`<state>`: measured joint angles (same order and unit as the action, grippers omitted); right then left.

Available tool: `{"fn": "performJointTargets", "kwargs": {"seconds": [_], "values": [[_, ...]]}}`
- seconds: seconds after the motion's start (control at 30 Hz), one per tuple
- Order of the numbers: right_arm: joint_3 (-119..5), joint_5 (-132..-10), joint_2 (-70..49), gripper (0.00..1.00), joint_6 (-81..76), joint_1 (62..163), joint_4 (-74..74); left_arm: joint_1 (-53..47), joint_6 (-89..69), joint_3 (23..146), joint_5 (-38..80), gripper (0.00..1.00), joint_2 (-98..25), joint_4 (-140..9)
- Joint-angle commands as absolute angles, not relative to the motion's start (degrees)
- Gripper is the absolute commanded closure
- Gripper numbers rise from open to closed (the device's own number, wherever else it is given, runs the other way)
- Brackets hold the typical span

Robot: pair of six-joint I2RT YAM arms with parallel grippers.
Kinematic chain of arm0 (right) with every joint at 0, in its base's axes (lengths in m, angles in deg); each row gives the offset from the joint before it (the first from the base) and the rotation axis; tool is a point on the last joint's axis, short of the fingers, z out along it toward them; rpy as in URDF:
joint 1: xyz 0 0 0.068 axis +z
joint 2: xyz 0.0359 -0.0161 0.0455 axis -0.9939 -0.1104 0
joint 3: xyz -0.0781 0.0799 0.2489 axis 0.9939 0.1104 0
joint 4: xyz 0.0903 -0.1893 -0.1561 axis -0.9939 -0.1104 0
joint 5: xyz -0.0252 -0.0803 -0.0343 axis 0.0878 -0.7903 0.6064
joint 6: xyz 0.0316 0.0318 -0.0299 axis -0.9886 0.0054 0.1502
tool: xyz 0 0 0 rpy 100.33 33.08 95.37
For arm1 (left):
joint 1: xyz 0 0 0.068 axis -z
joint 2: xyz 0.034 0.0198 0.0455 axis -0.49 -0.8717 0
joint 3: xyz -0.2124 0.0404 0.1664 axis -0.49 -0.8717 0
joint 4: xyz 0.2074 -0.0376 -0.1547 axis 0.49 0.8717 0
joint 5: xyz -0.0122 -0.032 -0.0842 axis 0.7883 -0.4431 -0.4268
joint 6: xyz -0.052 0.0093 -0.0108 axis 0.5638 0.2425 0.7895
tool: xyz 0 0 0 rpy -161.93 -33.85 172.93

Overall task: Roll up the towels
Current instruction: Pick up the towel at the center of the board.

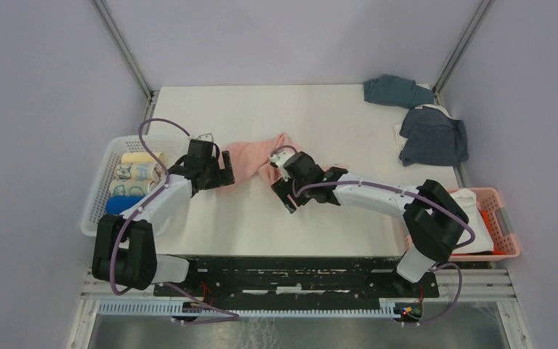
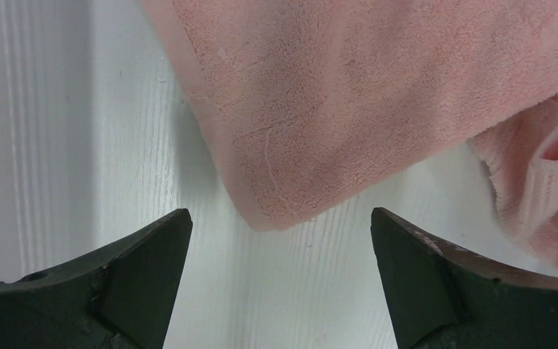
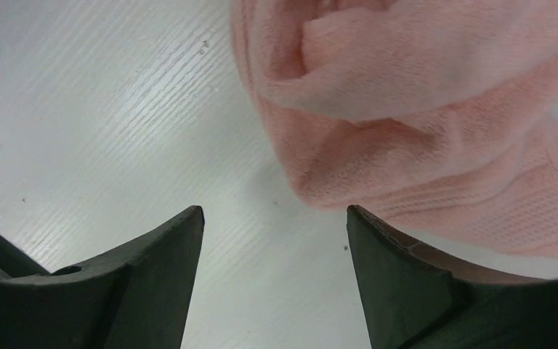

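Note:
A pink towel point(image 1: 253, 157) lies crumpled on the white table between my two grippers. My left gripper point(image 1: 224, 173) is open at its left end, and in the left wrist view one towel corner point(image 2: 276, 211) lies flat just ahead of the empty gap between the fingers point(image 2: 145, 262). My right gripper point(image 1: 284, 190) is open at the bunched middle. The right wrist view shows that folded part point(image 3: 378, 145) just beyond the fingertips point(image 3: 378, 247), nothing held. Two dark blue towels point(image 1: 432, 136) point(image 1: 396, 90) lie at the far right corner.
A white lattice basket point(image 1: 98, 190) at the left edge holds several rolled towels point(image 1: 136, 171). A pink basket point(image 1: 505, 225) at the right edge holds a white towel point(image 1: 474, 211). Bare table point(image 1: 261, 225) lies in front of the pink towel.

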<state>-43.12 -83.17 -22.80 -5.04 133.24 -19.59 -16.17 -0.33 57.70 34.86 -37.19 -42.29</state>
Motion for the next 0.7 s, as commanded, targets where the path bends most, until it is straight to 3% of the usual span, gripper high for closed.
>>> {"fn": "performJointTargets", "kwargs": {"seconds": [0.0,0.5,0.67], "values": [[-45.96,-88.37,-26.67,0.20,0.69,136.62,-14.99,-17.17,1.55,60.70,33.50,0.00,-38.99,-42.01],[-49.08,-94.45,-36.53,0.39,5.30,137.83,-13.05,-17.57,-0.47,62.68,31.09,0.03,-47.50,-41.29],[-48.80,-94.23,-35.57,0.62,5.44,137.80,-12.94,-17.56,-0.59,63.39,28.97,0.05,-50.07,-41.71]]}}
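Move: The pink towel's left corner lies almost straight below the left hand, about 6 cm down and 1 cm ahead. The near fold at the towel's middle sits some 2 cm ahead, 2 cm left and 6 cm below the right hand. The towel's right end is about 6 cm ahead and 13 cm right of the right hand. From the left hand, the white basket's middle stands roughly 21 cm left and 3 cm back. The pink towel's near middle fold is met by the right hand, which sinks some 5 cm, first easing back and left, then forward, tilting about 15 degrees as its half-open fingers close around the fold. Over the left corner, the left hand goes almost straight down 4–5 cm, tipping its fingers some 10 degrees steeper and keeping them wide open astride the cloth. ##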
